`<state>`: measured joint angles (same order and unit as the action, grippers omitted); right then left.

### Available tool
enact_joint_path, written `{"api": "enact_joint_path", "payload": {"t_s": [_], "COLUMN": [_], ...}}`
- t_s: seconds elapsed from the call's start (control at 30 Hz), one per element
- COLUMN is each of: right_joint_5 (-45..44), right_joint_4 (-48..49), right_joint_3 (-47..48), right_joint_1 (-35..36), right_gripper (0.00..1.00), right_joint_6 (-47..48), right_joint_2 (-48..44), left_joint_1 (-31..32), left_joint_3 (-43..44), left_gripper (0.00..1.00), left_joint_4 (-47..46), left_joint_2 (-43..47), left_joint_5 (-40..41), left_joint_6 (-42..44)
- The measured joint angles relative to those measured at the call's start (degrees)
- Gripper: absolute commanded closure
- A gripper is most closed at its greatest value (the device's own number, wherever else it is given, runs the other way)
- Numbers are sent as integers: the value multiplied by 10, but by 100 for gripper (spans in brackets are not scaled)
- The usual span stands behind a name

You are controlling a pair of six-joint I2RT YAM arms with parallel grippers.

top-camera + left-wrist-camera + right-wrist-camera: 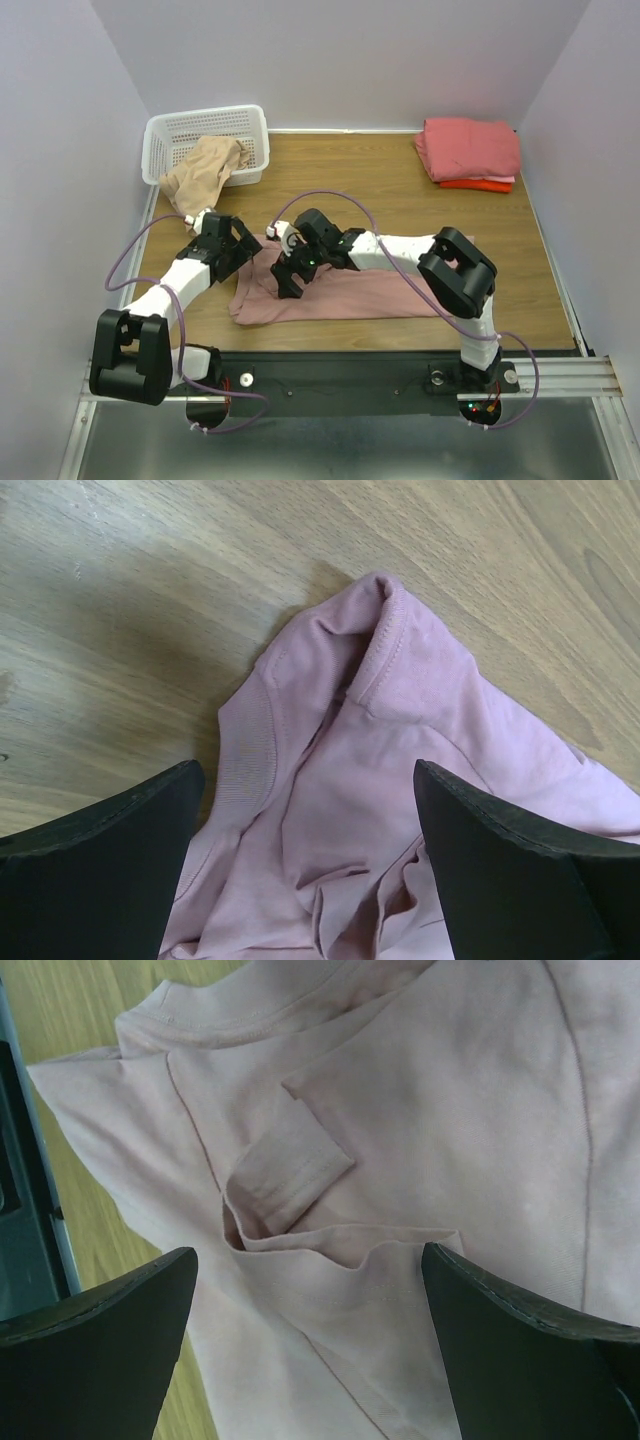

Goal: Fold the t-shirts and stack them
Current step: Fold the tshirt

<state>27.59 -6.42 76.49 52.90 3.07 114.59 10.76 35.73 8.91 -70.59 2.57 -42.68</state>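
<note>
A dusty-pink t-shirt (345, 292) lies partly folded and crumpled on the wooden table, near the front edge. My left gripper (243, 256) hovers open over its left end, where the ribbed collar (250, 755) bunches between the fingers (100, 880) with nothing gripped. My right gripper (290, 282) is open above the shirt's left-middle, over a turned-in sleeve (290, 1175) and a loose hem fold (350, 1245). A beige t-shirt (205, 168) hangs out of the basket. At the back right lies a folded stack, with a salmon-pink shirt (468, 146) on an orange-red one (476, 185).
A white lattice basket (190, 130) stands at the back left corner. Grey walls close in the table on three sides. The dark front rail (350, 372) carrying the arm bases runs along the near edge and shows as a dark strip (20, 1210) in the right wrist view.
</note>
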Motion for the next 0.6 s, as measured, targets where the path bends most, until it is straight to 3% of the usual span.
{"api": "enact_joint_path", "payload": {"t_s": [0.3,0.6], "right_joint_5": [0,-23], "right_joint_4": [2,-5], "right_joint_3": [-69,-201], "right_joint_1": [29,83], "right_gripper": [0,0], "right_joint_6": [-4,-57], "right_joint_2": [-55,-244], "left_joint_1": [0,-4], "left_joint_3": [-6,-6], "left_gripper": [2,2], "left_joint_4": [0,4], "left_joint_2": [11,11], "left_joint_5": [6,12], "left_joint_6": [-3,-2]}}
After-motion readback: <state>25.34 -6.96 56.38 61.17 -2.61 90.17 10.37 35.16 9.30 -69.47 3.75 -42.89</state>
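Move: Straight back from the right hand, about 9 cm, lies the t-shirt's near edge, some 3 cm lower. Almost under the fingers is the shirt's loose fold; its far left corner lies roughly 10 cm ahead and 6 cm left, its near left corner about 9 cm back and 12 cm left. From the left hand, that near edge is some 17 cm back, 12 cm right and 6 cm lower. Drawing back low over the cloth from the loose fold, the right hand heads for the t-shirt's near edge, then climbs and veers right: about 11 cm back in all, 5 cm right and 5 cm up. Both fingers stay wide open and still slant down to the left, with hardly any wrist turn, as the hand comes out over the bare strip of table at the near edge. ##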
